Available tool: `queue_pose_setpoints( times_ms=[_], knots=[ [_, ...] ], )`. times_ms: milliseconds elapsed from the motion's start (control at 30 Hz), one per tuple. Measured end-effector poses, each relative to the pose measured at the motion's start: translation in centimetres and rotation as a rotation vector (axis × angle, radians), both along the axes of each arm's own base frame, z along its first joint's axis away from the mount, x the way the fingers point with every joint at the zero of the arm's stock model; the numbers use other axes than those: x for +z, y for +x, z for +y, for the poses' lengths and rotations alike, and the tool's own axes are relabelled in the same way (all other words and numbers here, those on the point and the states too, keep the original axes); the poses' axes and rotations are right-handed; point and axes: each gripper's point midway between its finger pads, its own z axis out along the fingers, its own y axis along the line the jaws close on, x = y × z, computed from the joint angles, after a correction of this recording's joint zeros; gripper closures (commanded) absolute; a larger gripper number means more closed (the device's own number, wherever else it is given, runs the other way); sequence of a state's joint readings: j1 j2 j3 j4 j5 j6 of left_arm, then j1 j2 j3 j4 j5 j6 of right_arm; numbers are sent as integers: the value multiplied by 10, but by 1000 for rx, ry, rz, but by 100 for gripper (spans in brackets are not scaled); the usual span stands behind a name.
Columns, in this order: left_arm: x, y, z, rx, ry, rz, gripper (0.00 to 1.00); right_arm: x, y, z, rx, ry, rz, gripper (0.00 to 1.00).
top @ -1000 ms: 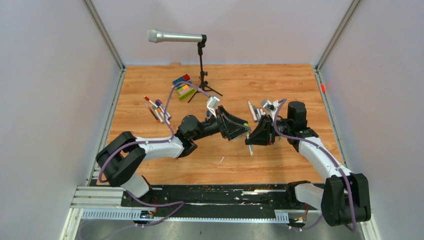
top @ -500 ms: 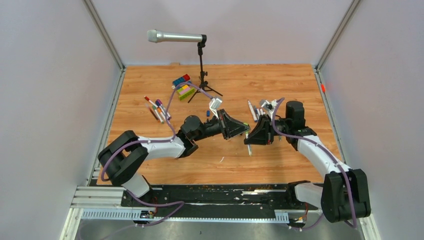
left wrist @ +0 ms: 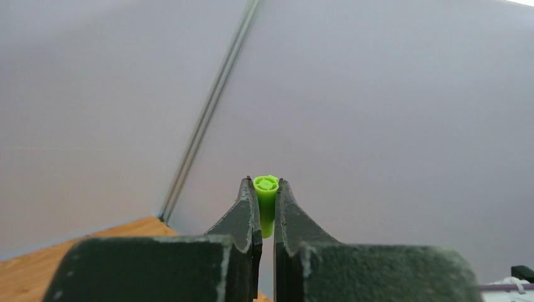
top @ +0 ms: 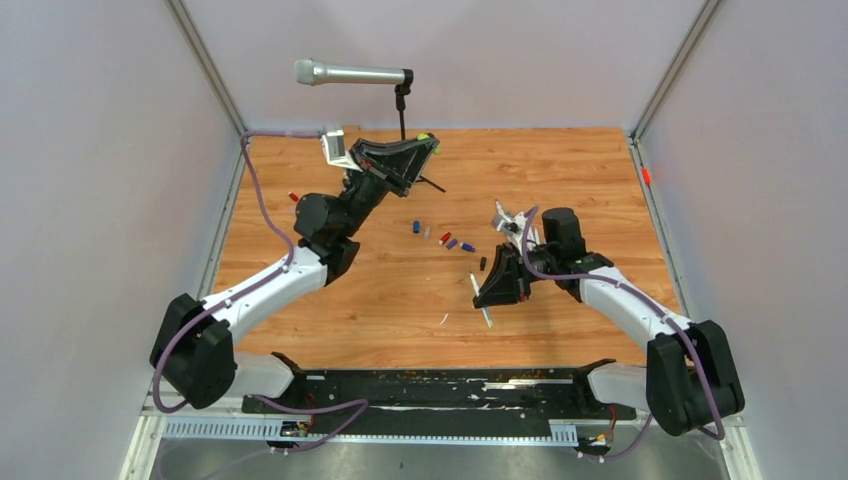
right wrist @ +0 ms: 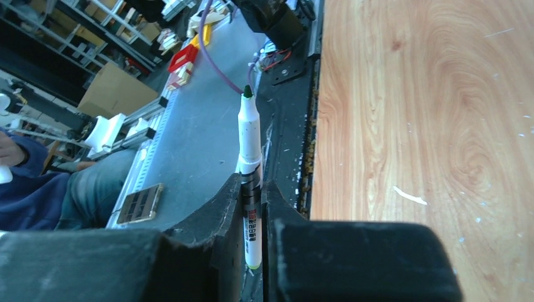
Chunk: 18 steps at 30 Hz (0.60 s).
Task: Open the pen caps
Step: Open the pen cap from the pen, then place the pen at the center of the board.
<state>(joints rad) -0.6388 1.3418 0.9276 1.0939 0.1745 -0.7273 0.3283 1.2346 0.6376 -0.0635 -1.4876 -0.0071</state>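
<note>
My left gripper is raised high near the back wall, shut on a bright green pen cap that sticks out between its fingertips. My right gripper hovers low over the table's middle right, shut on a white pen. That pen's dark green tip is bare and points away from the near edge. Several loose pen caps in blue, red and black lie on the wood between the arms. More pens lie behind the right wrist. One red-ended pen peeks out left of the left arm.
A silver microphone on a black stand rises at the back, right beside the raised left gripper. Grey walls close in both sides of the wooden table. A small white scrap lies near the front.
The left gripper shut on the green cap at the pen's end, then swung up and back toward the microphone with it. The right gripper shifted slightly nearer and leftward, keeping the pen.
</note>
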Motion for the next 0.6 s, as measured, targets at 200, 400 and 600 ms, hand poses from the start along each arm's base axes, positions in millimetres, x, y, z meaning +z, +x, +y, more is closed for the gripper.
queue_pose_setpoints(
  times_ms=[200,400,600],
  knots=[
    [-33,-12,8,9,70,73,100,-15,35,-13,-172,-103,-88,100],
    [-113,-20,18,36,255,243,99,-34,83,-48,-416,-258,-159,100],
    [-176,-37,31,35,371,375,98,-48,122,-94,-643,-392,-166,100]
  ],
)
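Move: The uncapped pen in the right hand is bound for the row of pens, whose middle lies about 19 cm ahead and 12 cm right of that hand, roughly 18 cm below; the black cap is 15 cm ahead, 2 cm right, the blue-and-white cap 19 cm ahead, 1 cm left. The green cap in the left hand heads for the loose caps, some 45 cm below: blue cap 8 cm ahead, 2 cm left; red cap 5 cm ahead, 4 cm right. The green cap, still pinched in the left fingertips, comes down about 18 cm towards the loose caps, drifting slightly back and left as the upward-pointing fingers tip down some 30 degrees. Meanwhile the right hand keeps hold of the open pen and carries it forward and right towards the row of pens, sinking a little, its wrist swinging clockwise and its fingers dipping. ##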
